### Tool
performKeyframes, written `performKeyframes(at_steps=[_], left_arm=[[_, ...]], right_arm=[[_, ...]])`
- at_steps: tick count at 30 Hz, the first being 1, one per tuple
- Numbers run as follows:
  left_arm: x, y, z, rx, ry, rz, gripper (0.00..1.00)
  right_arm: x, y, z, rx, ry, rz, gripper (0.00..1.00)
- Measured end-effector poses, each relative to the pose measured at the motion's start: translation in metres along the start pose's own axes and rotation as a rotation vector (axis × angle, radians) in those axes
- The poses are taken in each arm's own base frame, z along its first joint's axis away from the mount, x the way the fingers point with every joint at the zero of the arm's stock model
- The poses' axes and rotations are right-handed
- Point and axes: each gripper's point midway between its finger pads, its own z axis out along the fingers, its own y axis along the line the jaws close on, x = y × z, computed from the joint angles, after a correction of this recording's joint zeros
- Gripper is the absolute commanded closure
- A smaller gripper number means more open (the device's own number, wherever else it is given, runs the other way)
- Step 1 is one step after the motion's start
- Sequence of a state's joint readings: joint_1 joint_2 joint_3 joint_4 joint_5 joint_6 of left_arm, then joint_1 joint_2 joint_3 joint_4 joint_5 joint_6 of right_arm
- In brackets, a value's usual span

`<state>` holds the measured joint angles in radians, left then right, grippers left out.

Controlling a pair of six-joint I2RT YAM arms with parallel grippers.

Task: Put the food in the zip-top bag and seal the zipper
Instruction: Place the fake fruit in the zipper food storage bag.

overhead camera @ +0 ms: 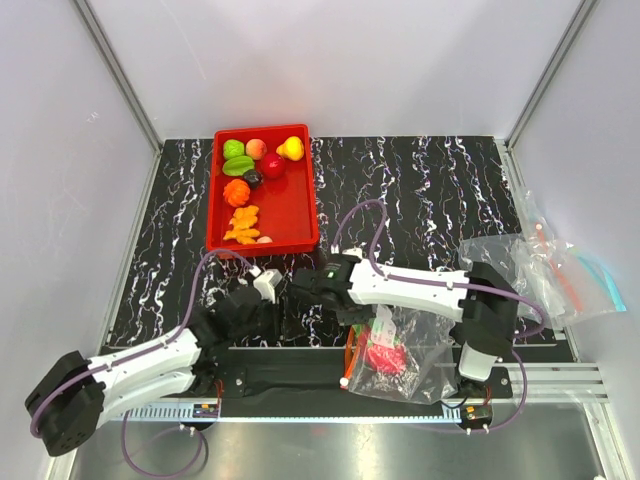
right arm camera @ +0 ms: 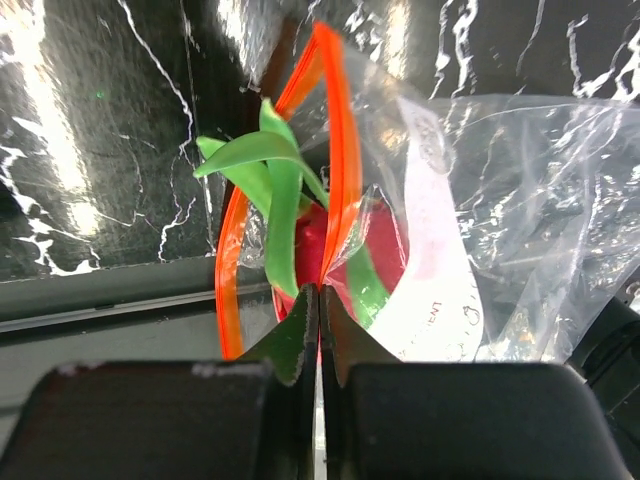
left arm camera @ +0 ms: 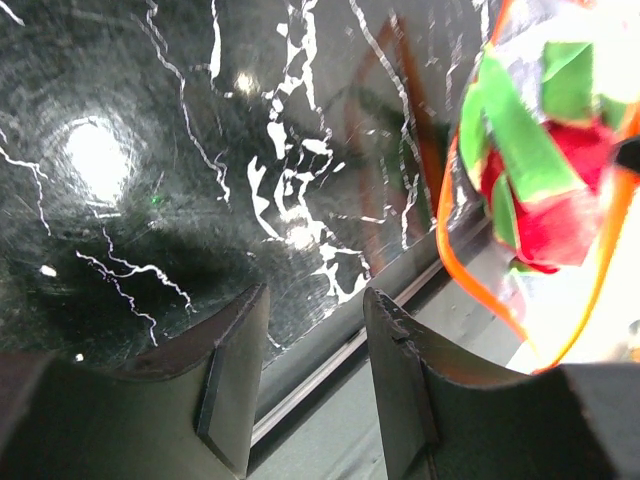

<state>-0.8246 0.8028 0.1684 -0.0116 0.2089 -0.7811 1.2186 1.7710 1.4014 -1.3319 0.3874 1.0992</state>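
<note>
The zip-top bag [overhead camera: 405,350] lies at the table's near edge, with a magenta-red food piece with green leaves [overhead camera: 385,358] inside. My right gripper [overhead camera: 358,325] is shut on one lip of the orange-red zipper [right arm camera: 335,150]. In the right wrist view the gripper [right arm camera: 320,292] pinches that strip and the leafy food [right arm camera: 300,240] sits in the open mouth. My left gripper [overhead camera: 280,318] is open and empty, left of the bag. In its wrist view the gripper [left arm camera: 315,310] shows only table between the fingers, with the bag [left arm camera: 545,150] at the right. More food lies in the red tray [overhead camera: 300,205].
The tray holds green [overhead camera: 236,150], yellow [overhead camera: 291,149], red [overhead camera: 271,165] and orange [overhead camera: 237,191] pieces, among others. Spare clear bags, one blue-tinted [overhead camera: 565,270], lie at the right edge. A metal rail [overhead camera: 560,375] runs along the near edge.
</note>
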Motion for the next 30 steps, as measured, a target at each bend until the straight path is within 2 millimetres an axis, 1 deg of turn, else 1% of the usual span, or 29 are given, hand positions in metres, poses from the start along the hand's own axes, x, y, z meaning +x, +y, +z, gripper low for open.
performKeyframes(at_steps=[1, 3, 6, 9, 12, 14, 15, 18, 21, 22, 25, 30], left_arm=[[0.002, 0.001, 0.001, -0.003, 0.010, 0.002, 0.48], [0.005, 0.002, 0.002, -0.001, 0.025, 0.008, 0.44], [0.006, -0.002, 0.004, 0.015, 0.035, 0.017, 0.39], [0.007, -0.012, 0.006, 0.038, 0.045, 0.027, 0.37], [0.007, -0.026, 0.011, 0.073, 0.057, 0.033, 0.34], [0.008, -0.036, 0.016, 0.099, 0.067, 0.030, 0.32], [0.010, -0.042, 0.018, 0.109, 0.076, 0.028, 0.29], [0.020, -0.057, 0.027, 0.139, 0.110, 0.021, 0.26], [0.031, -0.069, 0.035, 0.164, 0.140, -0.013, 0.26], [0.033, -0.072, 0.038, 0.171, 0.146, -0.027, 0.27], [0.038, -0.077, 0.046, 0.180, 0.159, -0.072, 0.30], [0.045, -0.084, 0.057, 0.198, 0.173, -0.134, 0.31]], right_arm=[[-0.002, -0.002, -0.002, -0.006, -0.009, 0.007, 1.00], [-0.007, -0.007, -0.007, -0.020, -0.028, 0.023, 1.00], [-0.013, -0.019, -0.012, -0.037, -0.058, 0.054, 1.00], [-0.013, -0.043, -0.013, -0.055, -0.071, 0.083, 1.00], [-0.009, -0.075, -0.007, -0.070, -0.071, 0.118, 1.00], [-0.008, -0.089, -0.004, -0.086, -0.080, 0.140, 1.00], [-0.008, -0.092, -0.004, -0.100, -0.088, 0.147, 1.00], [-0.010, -0.092, -0.007, -0.143, -0.114, 0.146, 1.00], [-0.012, -0.089, -0.006, -0.164, -0.128, 0.143, 1.00], [-0.012, -0.088, -0.004, -0.167, -0.130, 0.141, 1.00], [-0.011, -0.087, -0.001, -0.173, -0.134, 0.136, 1.00], [-0.011, -0.087, -0.002, -0.192, -0.146, 0.138, 1.00]])
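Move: Low beside the open end of the bag, the empty left hand has the dragon fruit about 18 cm to its right, 4 cm nearer the base and roughly level in height; the near orange zipper edge lies some 10 cm to its right and 4 cm back. From the right hand, already pinching the bag's upper orange rim, the fruit's middle is about 5 cm right, 4 cm back and 5 cm lower, while the clear bag body is 11 cm right, 5 cm back and 6 cm down. Keeping its pinch on the upper rim, the right hand rises about 3 cm and sweeps some 8 cm right, past the fruit, then stays there while its tilt to point more straight down and outward eases off. Meanwhile the left hand travels about 10 cm right and 4 cm back towards the fruit, tips a little downward and opens its fingers wider, touching nothing visibly. ##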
